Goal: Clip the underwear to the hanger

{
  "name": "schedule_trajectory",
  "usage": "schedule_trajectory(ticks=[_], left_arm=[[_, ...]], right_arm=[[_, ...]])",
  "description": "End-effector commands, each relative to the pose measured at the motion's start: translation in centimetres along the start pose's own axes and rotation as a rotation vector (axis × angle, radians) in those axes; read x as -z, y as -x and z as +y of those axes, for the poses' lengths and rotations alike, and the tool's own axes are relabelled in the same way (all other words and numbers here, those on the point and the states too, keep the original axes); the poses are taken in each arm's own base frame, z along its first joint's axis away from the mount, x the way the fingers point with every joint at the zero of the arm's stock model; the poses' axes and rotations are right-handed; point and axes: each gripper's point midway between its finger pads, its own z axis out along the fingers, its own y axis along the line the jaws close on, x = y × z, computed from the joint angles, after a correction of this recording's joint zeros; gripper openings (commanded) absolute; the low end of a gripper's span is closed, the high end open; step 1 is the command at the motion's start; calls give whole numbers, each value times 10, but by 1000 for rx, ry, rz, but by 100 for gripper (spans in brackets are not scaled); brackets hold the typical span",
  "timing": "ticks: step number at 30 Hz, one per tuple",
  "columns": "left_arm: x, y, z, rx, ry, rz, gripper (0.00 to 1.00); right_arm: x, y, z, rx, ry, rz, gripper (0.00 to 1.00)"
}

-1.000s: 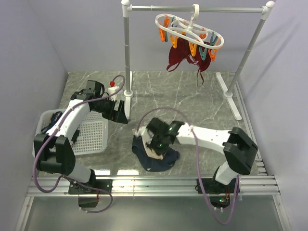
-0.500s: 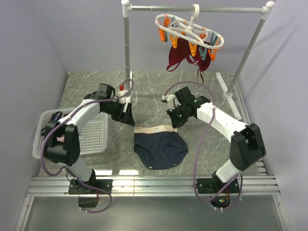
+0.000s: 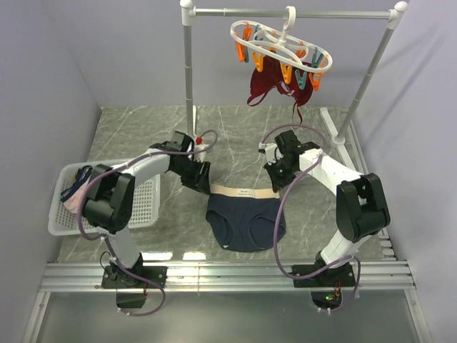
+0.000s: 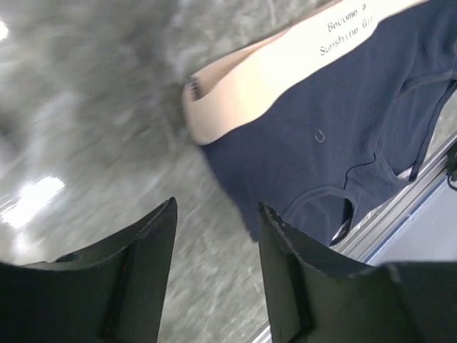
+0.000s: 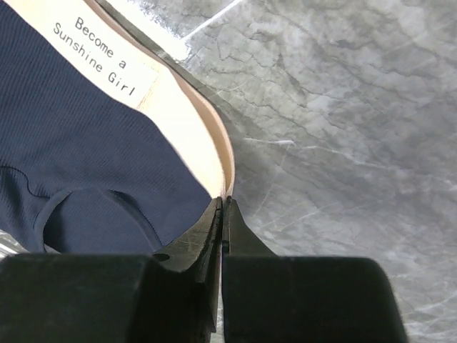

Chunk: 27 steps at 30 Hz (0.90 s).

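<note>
The navy underwear (image 3: 246, 220) lies spread on the marble floor, its beige waistband (image 3: 243, 191) toward the back. My right gripper (image 3: 275, 183) is shut on the waistband's right end, and the right wrist view shows the beige edge (image 5: 227, 166) running into the closed right gripper (image 5: 223, 202). My left gripper (image 3: 202, 183) hovers at the waistband's left end. In the left wrist view the left gripper (image 4: 217, 209) is open with only floor between its fingers, and the underwear (image 4: 343, 128) lies just ahead of it. The white hanger (image 3: 282, 48) with orange and teal clips hangs from the rail.
A maroon garment (image 3: 265, 87) is clipped under the hanger. The grey rail stand (image 3: 189, 78) has one post just behind my left gripper and feet at the right (image 3: 341, 143). A white basket (image 3: 64, 179) holding clothes sits at the left.
My right arm spread out the underwear from a heap in about the same place on the floor. My left arm came down to the waistband's left end, its jaws narrowing.
</note>
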Motion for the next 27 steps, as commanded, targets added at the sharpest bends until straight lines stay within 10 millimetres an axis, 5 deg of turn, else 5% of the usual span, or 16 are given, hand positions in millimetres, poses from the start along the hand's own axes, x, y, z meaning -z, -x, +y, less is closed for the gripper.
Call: schedule_trajectory(ticks=[1, 13, 16, 17, 18, 20, 27], left_arm=[[-20, 5, -2, 9, -5, 14, 53], [-65, 27, -6, 11, 9, 8, 50], [-67, 33, -6, 10, 9, -4, 31], [-67, 33, -7, 7, 10, 4, 13], [-64, 34, -8, -2, 12, 10, 5], [-53, 38, -13, -27, 11, -11, 0], [73, 79, -93, -315, -66, -311, 0]], right_arm=[[1, 11, 3, 9, 17, -17, 0], [4, 12, 3, -11, 15, -27, 0], [13, 16, 2, -14, 1, -52, 0], [17, 18, 2, -16, -3, -61, 0], [26, 21, -1, -21, -13, -85, 0], [39, 23, -2, -26, -22, -107, 0], [136, 38, -1, 27, -109, -365, 0]])
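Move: The underwear's free waistband corner lies about 5 cm to the left hand's right, 2 cm ahead and 4 cm below its half-open fingers. The right hand already pinches the other corner; from it the free corner is roughly 20 cm to the left, 1 cm ahead and about level. The navy body spreads some 13 cm right of and 9 cm behind the left hand, and the basket stands about 32 cm to its left, 3 cm back. The left hand sinks about 4 cm, then slides 5 cm or so right and a little forward until its fingers straddle the underwear's loose waistband corner, and shuts on it while the right hand keeps its pinch nearly in place. Then both hands rise 7 to 8 cm together, fingertips swinging slightly forward, the right drawing 2 cm outward. ##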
